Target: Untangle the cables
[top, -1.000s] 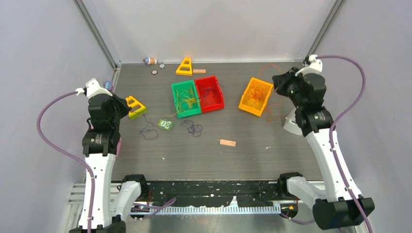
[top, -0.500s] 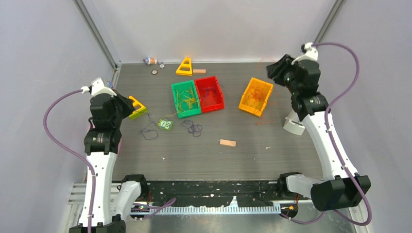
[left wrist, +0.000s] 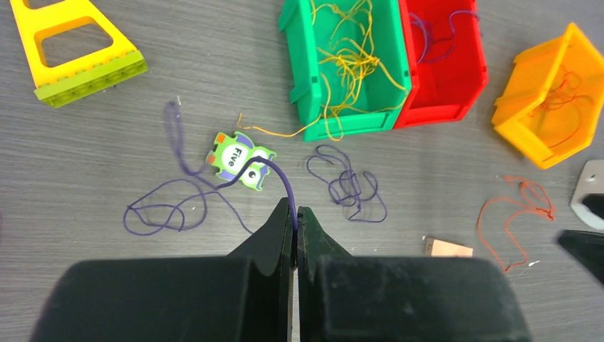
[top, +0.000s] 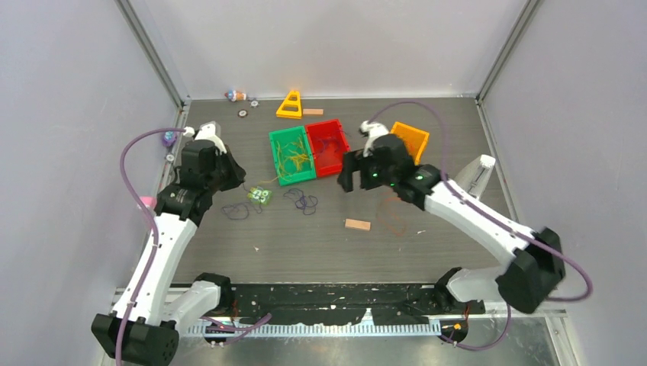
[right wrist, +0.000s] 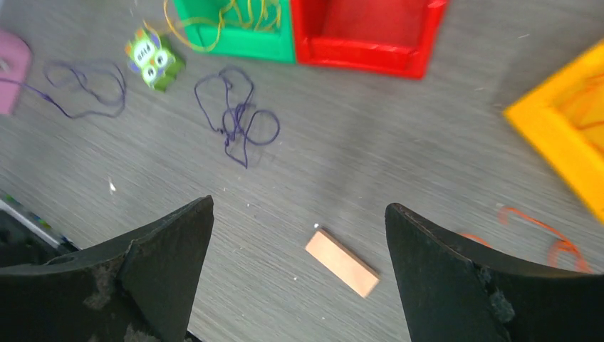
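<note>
My left gripper (left wrist: 294,210) (top: 235,180) is shut on a purple cable (left wrist: 281,182). That cable arcs over a green "Five" tile (left wrist: 238,158) to loose loops (left wrist: 164,214) on the table. A second purple tangle (left wrist: 349,185) (top: 304,200) (right wrist: 238,121) lies apart from it. An orange-red cable (left wrist: 520,206) (top: 393,217) rests right of centre. Yellow cables fill the green bin (left wrist: 299,71), purple ones lie in the red bin (left wrist: 474,71), and orange ones in the orange bin (left wrist: 523,114). My right gripper (right wrist: 299,204) (top: 352,174) hangs open and empty over the table's middle.
A small wooden block (right wrist: 342,262) (top: 357,224) lies below my right gripper. A yellow ramp block (left wrist: 78,57) sits to the left and a yellow triangle (top: 290,104) with small toys (top: 236,95) at the back. A white object (top: 477,175) stands at the right.
My right arm has swung from the back right corner to the table's middle and its jaws have opened wide. My left arm has moved right, toward the purple cables, still shut.
</note>
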Tool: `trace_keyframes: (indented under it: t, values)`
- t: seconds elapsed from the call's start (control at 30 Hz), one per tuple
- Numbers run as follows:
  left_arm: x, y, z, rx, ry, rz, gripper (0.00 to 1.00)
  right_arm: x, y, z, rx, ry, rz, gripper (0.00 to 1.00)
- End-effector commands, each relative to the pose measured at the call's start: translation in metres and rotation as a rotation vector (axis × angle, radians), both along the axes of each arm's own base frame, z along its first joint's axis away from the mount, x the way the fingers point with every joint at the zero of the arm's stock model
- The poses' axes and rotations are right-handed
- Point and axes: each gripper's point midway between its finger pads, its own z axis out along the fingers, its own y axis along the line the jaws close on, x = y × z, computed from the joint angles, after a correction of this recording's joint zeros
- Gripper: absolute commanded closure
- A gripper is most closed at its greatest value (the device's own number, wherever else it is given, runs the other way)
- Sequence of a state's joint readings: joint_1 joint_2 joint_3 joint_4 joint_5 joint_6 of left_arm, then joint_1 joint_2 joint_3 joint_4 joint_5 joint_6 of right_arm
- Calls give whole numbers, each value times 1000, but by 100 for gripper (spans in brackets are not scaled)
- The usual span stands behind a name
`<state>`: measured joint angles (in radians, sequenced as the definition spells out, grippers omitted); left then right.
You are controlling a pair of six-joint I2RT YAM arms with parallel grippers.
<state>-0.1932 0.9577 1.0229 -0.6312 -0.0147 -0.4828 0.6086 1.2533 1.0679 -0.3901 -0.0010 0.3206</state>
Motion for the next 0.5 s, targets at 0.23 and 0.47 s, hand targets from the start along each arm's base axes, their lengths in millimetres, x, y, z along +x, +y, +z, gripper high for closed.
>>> trace_keyframes:
  t: [0.23, 0.47]
  values:
    - [-16, 12, 12, 145, -19, -70, 100, 15, 123, -79, -184, 41, 118, 5]
    - [-20, 20, 10, 157, -76, -32, 100, 20, 158, -112, -274, 57, 116, 5]
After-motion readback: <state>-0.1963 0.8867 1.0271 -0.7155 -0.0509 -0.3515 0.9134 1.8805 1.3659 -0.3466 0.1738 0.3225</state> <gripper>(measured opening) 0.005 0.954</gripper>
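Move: The purple cable bundle on the table is about 5 cm ahead of my open right hand, 16 cm to its left and 20 cm below. The green bin stands some 11 cm beyond the bundle and 3 cm farther left, the owl block 12 cm left of it and level with it; the wooden block is nearly under my right hand, 2 cm back. From my left hand, the bundle is about 6 cm ahead, 12 cm right and 23 cm below. I sweep my right hand left and down, about 14 cm across and 13 cm lower, towards the loose purple bundle, fingers staying wide open while the wrist turns some 20 degrees to point them more steeply at the table. My left hand keeps its shut grip on its own purple cable, easing about 2 cm back and slightly left, dipping a little and rising again. ##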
